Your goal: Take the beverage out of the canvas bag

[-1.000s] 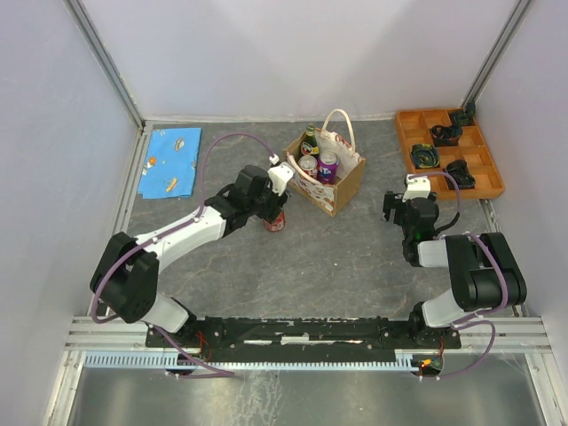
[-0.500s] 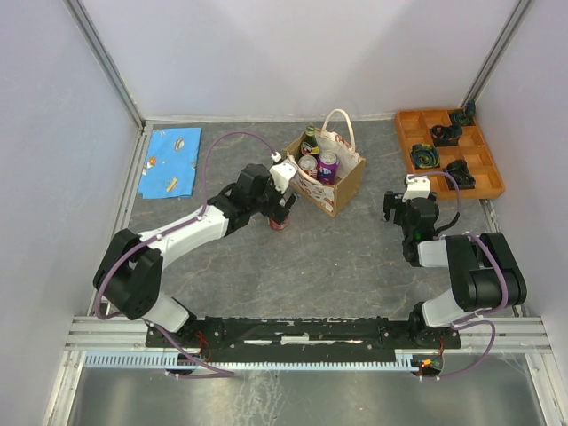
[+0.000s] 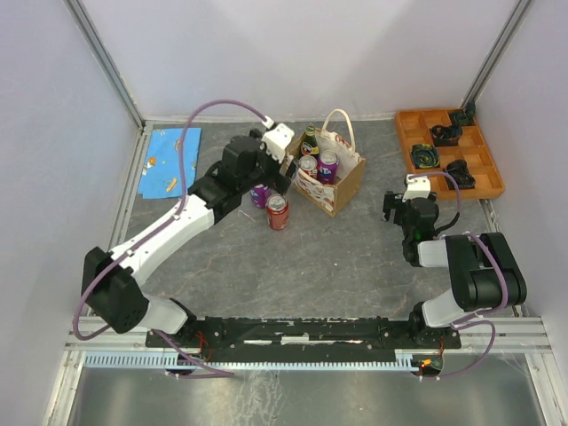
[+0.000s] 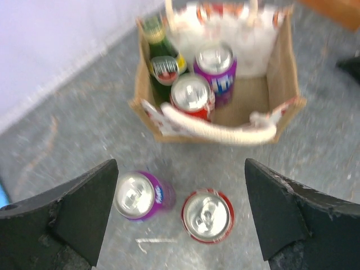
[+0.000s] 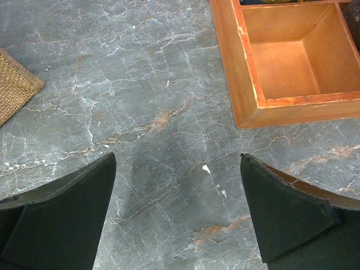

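Note:
The tan canvas bag stands upright at the back middle. In it are a green bottle, a red can and a purple can. On the table just left of the bag stand a second red can and a second purple can. My left gripper hangs open above these two, holding nothing. My right gripper is open over bare table, right of the bag.
An orange compartment tray with dark objects sits at the back right. A blue patterned cloth lies at the back left. White walls close in the table on three sides. A bag corner shows in the right wrist view.
My left gripper opened and let go of the red can on the table, then rose and drew back toward the bag. The purple can beside it came into view. The right arm stayed still.

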Controlling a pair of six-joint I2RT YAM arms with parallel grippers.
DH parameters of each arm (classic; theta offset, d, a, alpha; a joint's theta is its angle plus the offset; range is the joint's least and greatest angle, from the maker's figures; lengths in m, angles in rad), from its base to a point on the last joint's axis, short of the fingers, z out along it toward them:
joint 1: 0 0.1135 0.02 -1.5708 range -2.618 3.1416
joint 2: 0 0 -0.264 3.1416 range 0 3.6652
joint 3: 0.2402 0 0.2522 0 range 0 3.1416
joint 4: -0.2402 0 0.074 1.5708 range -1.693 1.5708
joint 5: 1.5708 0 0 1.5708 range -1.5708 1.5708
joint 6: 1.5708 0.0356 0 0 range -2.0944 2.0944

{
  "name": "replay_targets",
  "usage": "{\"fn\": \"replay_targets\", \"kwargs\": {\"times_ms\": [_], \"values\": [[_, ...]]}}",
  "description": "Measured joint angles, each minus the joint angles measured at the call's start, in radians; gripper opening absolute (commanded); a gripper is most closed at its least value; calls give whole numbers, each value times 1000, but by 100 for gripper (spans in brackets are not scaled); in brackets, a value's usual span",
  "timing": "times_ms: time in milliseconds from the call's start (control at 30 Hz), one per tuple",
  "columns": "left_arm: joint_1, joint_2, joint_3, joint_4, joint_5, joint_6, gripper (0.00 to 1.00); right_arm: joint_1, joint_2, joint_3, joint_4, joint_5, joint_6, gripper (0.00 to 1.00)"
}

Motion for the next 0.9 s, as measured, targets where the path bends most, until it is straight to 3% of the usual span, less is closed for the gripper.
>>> {"fn": "replay_targets", "kwargs": {"times_ms": [200,333,467,633,767,900], "values": [[0,1,209,-34,-7,61,95,0,0,0,0,0,0,99],[0,107,414,-71,1,93,70,0,0,0,0,0,0,99],[0,308,658,-124,41,113,56,0,0,0,0,0,0,99],[0,540,821,-216,96,118,49,0,0,0,0,0,0,99],[0,682,943,-308,104,118,51,0,0,0,0,0,0,99],[0,745,973,-361,99,117,55,0,0,0,0,0,0,99]]}}
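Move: From the left hand, the red can still in the bag lies about 10 cm ahead, 8 cm right and 17 cm below. The bag's purple can is some 12 cm ahead and 14 cm right; the green bottle is 14 cm ahead, 8 cm right. The set-down red can lies 2 cm back, 1 cm left. The bagged red can is about 8 cm ahead and 26 cm left of the right hand. The left hand arcs 14 cm up, then down over the bag's red can, some 16 cm forward-right, fingers half-closing. ##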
